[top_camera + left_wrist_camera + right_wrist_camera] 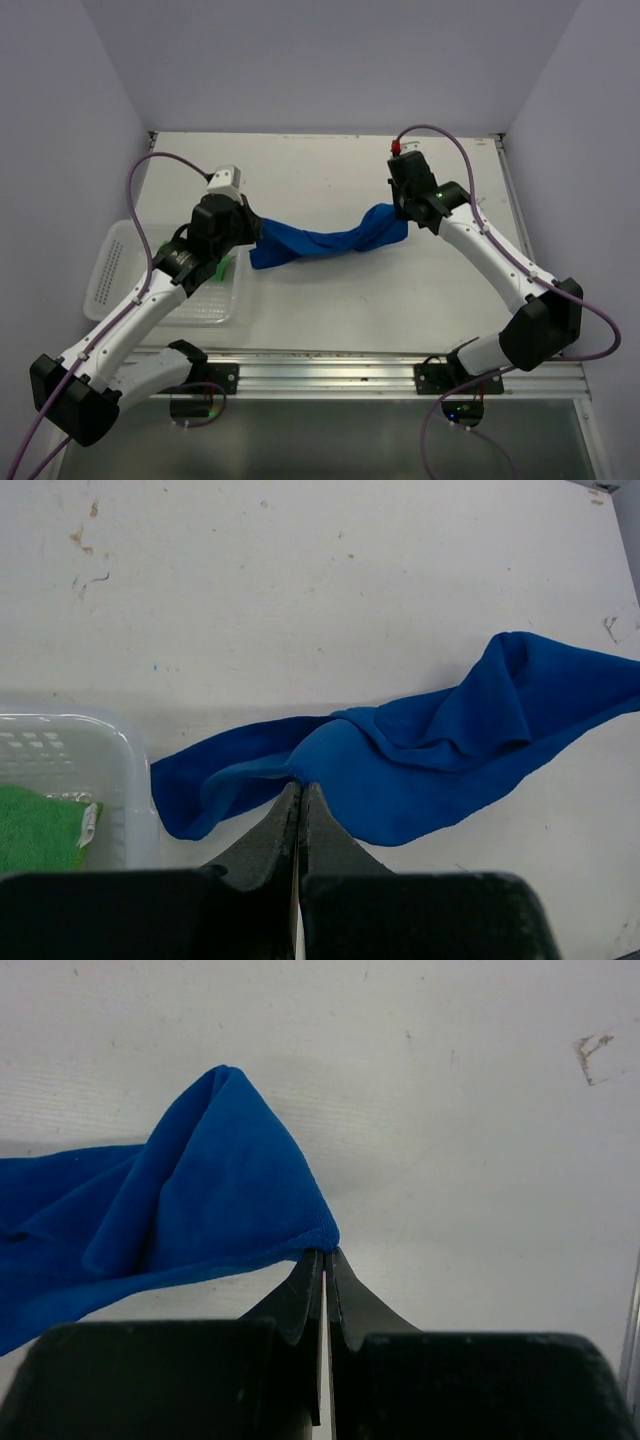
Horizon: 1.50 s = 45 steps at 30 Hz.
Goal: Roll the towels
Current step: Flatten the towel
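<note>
The royal blue towel (325, 240) stretches in a twisted band across the middle of the white table, between my two grippers. My left gripper (256, 236) is shut on the towel's left part; in the left wrist view its tips (300, 786) pinch a fold of the blue towel (430, 750). My right gripper (400, 216) is shut on the towel's right end; in the right wrist view the tips (326, 1252) nip a corner of the blue towel (200, 1190). The bright green towel (223, 268) lies in the basket, mostly hidden under my left arm, and shows again as the green towel (35, 830).
The white perforated basket (110, 268) stands at the table's left edge, beside the left gripper, its rim seen as the basket (115, 745). A metal rail (330, 370) runs along the near edge. Walls close in the table at the back and on both sides.
</note>
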Available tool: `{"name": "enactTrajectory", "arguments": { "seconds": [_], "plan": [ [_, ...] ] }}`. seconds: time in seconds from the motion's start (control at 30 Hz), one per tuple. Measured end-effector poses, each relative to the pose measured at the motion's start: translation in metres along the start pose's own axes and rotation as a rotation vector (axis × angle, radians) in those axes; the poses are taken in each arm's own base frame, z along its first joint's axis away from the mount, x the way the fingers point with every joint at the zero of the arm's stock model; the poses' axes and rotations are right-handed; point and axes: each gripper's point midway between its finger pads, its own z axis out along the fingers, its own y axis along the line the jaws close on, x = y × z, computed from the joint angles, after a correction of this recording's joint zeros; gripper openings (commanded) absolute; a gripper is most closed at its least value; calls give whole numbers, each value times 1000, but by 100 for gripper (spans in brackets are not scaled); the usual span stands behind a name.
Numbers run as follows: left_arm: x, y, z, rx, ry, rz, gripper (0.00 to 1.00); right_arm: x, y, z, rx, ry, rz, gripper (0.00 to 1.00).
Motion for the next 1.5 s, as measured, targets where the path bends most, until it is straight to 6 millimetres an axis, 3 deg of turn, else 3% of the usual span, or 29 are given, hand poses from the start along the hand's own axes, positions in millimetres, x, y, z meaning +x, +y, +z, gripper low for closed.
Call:
{"name": "enactTrajectory", "arguments": {
  "seconds": [0.1, 0.17, 0.3, 0.47, 0.63, 0.9, 1.07, 1.23, 1.3, 1.33, 1.43, 1.5],
  "plan": [
    [-6, 1, -3, -15, -11, 1, 0, -5, -10, -6, 45, -5, -14, 0],
    [-21, -1, -8, -28, -41, 5, 0, -17, -19, -14, 80, -29, -14, 0],
    [-66, -6, -26, -63, -150, -7, 0, -47, -38, -34, 147, -99, 7, 0],
    [-116, -14, -53, -68, -290, -44, 0, -66, -67, -50, 229, -138, 32, 0],
    [-133, -16, -62, -78, -329, -62, 0, -69, -85, -54, 271, -134, 50, 0],
    [-120, -18, -47, -74, -278, -52, 0, -65, -81, -53, 235, -115, 46, 0],
    [-93, -9, -35, -80, -228, -39, 0, -62, -65, -51, 137, -121, 50, 0],
    [-43, 15, -17, -129, -132, -29, 0, -16, -40, -41, -13, -55, 28, 0],
    [-23, 24, -10, -147, -89, -20, 0, 15, -26, -29, -80, 10, 9, 2],
    [-13, 28, -8, -154, -66, -16, 0, 32, -18, -22, -113, 51, -5, 18],
    [8, 37, -3, -174, -20, -12, 0, 80, 7, -11, -227, 173, -27, 45],
    [13, 40, -2, -179, -11, -12, 0, 98, 18, -12, -282, 220, -18, 50]
  ]
}}
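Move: Both hands already hold the blue towel by its ends, high over the table. Its sagging middle lies some 13 cm to the right of the left hand, about level with it and 14 cm lower; from the right hand that middle is roughly 19 cm to the left, 5 cm back and 12 cm down. The basket's middle stands about 21 cm to the left hand's left and 6 cm back, with the green towel in it about 14 cm left and 4 cm back, both well below. Upwards together first, the left hand about 14 cm and the right about 10 cm while pulling 7 cm to its right, which draws the blue towel apart. Then both swing down fast, the right also back towards the base and tipping its fingers down; near the bottom the right fingers open and let go of their end, while the left keeps its pinch. ##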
